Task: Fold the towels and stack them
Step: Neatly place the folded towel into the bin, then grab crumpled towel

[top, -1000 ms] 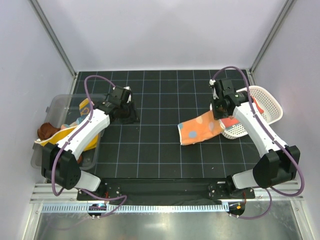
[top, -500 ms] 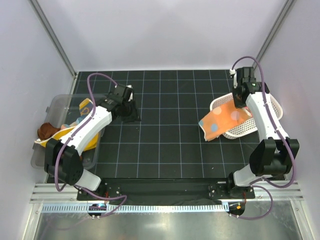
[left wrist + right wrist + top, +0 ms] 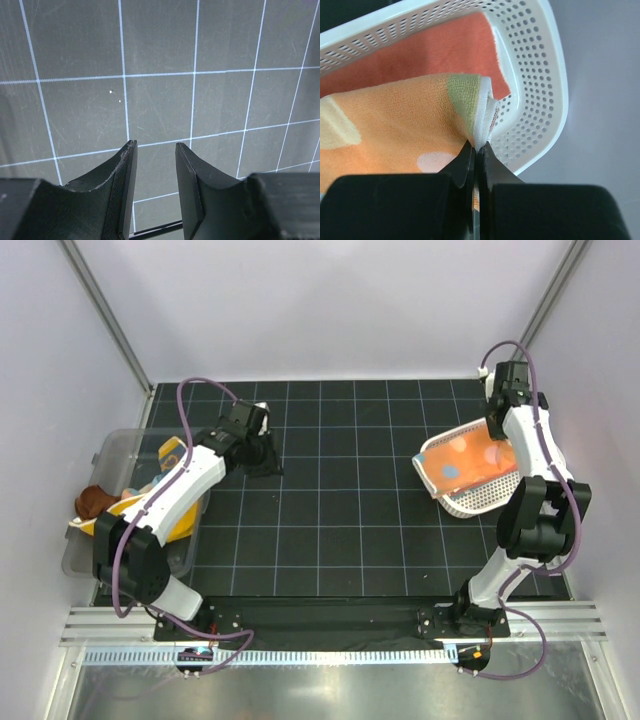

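My right gripper (image 3: 498, 446) (image 3: 479, 147) is shut on the white-hemmed corner of the orange polka-dot towel (image 3: 460, 460) (image 3: 385, 125). The towel hangs over the white perforated basket (image 3: 482, 498) (image 3: 545, 75). Under it in the basket lies a red-orange towel (image 3: 430, 50). My left gripper (image 3: 262, 460) (image 3: 154, 144) is open over the black grid mat with nothing between its fingers. More towels fill the clear bin (image 3: 118, 452) at the left: a yellow-orange one (image 3: 128, 512), a rust-brown one (image 3: 92, 502) and a light blue one (image 3: 160, 482).
The basket sits at the mat's right edge, close to the right wall (image 3: 600, 440). The clear bin stands against the left wall. The black grid mat (image 3: 340, 500) lies between the two arms.
My right arm swung right and back, carrying the polka-dot towel from the mat to over the basket. The left arm has hardly moved.
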You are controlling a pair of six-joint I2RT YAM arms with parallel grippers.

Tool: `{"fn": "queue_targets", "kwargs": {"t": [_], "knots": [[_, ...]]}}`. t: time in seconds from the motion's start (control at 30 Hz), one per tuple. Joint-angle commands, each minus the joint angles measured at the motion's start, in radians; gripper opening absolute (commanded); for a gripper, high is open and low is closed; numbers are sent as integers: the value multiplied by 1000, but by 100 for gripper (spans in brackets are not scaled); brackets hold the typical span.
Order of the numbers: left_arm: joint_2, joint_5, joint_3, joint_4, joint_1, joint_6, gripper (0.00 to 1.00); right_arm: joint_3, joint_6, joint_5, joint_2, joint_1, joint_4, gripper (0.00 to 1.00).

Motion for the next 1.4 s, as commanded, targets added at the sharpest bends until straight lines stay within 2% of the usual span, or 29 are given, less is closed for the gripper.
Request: {"fn": "queue_targets", "kwargs": {"t": [0.0, 0.47, 0.5, 0.57, 0.6, 0.7, 0.8, 0.83, 0.87, 1.0, 1.03, 1.07, 1.13, 1.17, 1.23, 1.37], "knots": [[11, 22, 55, -11, 4, 26, 40, 51, -57, 23, 9, -28, 97, 1], [40, 14, 105, -27, 2, 41, 41, 153, -101, -34, 215, -83, 171, 1], [45, 14, 105, -24, 4, 41, 41, 158, -101, -24, 245, -83, 187, 4], [54, 16, 110, -26, 4, 43, 41, 167, -92, 27, 272, -85, 212, 12], [55, 16, 110, -29, 4, 44, 41, 176, -90, 73, 296, -85, 217, 24], [58, 0, 119, -38, 2, 47, 41, 218, -52, 139, 315, -87, 204, 52], [46, -18, 148, -60, 4, 44, 42, 236, 27, 130, 275, -79, 181, 64], [40, -29, 156, -63, 2, 38, 42, 244, 60, 127, 246, -71, 169, 75], [34, -59, 177, -66, 4, 30, 42, 255, 119, 128, 226, -59, 158, 77], [22, -203, 274, -106, 13, 16, 49, 204, 267, 168, 96, 50, 123, 87], [22, -245, 292, -118, 16, 15, 55, 192, 290, 182, 65, 129, 115, 89], [23, -336, 333, -135, 25, 12, 57, 175, 348, 193, 19, 159, 76, 96], [26, -416, 358, -196, 74, 6, 59, 163, 403, 199, -27, 328, 43, 100], [22, -499, 358, -207, 100, 6, 60, 158, 438, 185, -72, 382, 16, 100], [5, -562, 325, -218, 202, 7, 62, 120, 546, 135, -119, 496, 17, 100], [38, -677, 251, -264, 367, 3, 64, 57, 667, -117, -198, 601, 71, 100]]}}
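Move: Just below the right hand, which already pinches the right end of the folded orange towel, lies the bin: its middle about 2 cm ahead, 1 cm left and 12 cm down. The red towel already in it lies about 2 cm ahead and 2 cm left, 14 cm down. From the empty left hand, the tub of loose towels is some 32 cm left and 6 cm back, 10 cm down; the bin is about 54 cm right and 8 cm ahead. Lowering the towel's held end about 7 cm while easing forward and right some 6 cm each, the right hand opens wide and lets go in the bin, then lifts and sweeps about 34 cm left, clear of the bin, fingers tipping up. Late on, the left hand rises and swings some 18 cm left towards the tub, also edging forward, turning counter-clockwise and opening wider. ##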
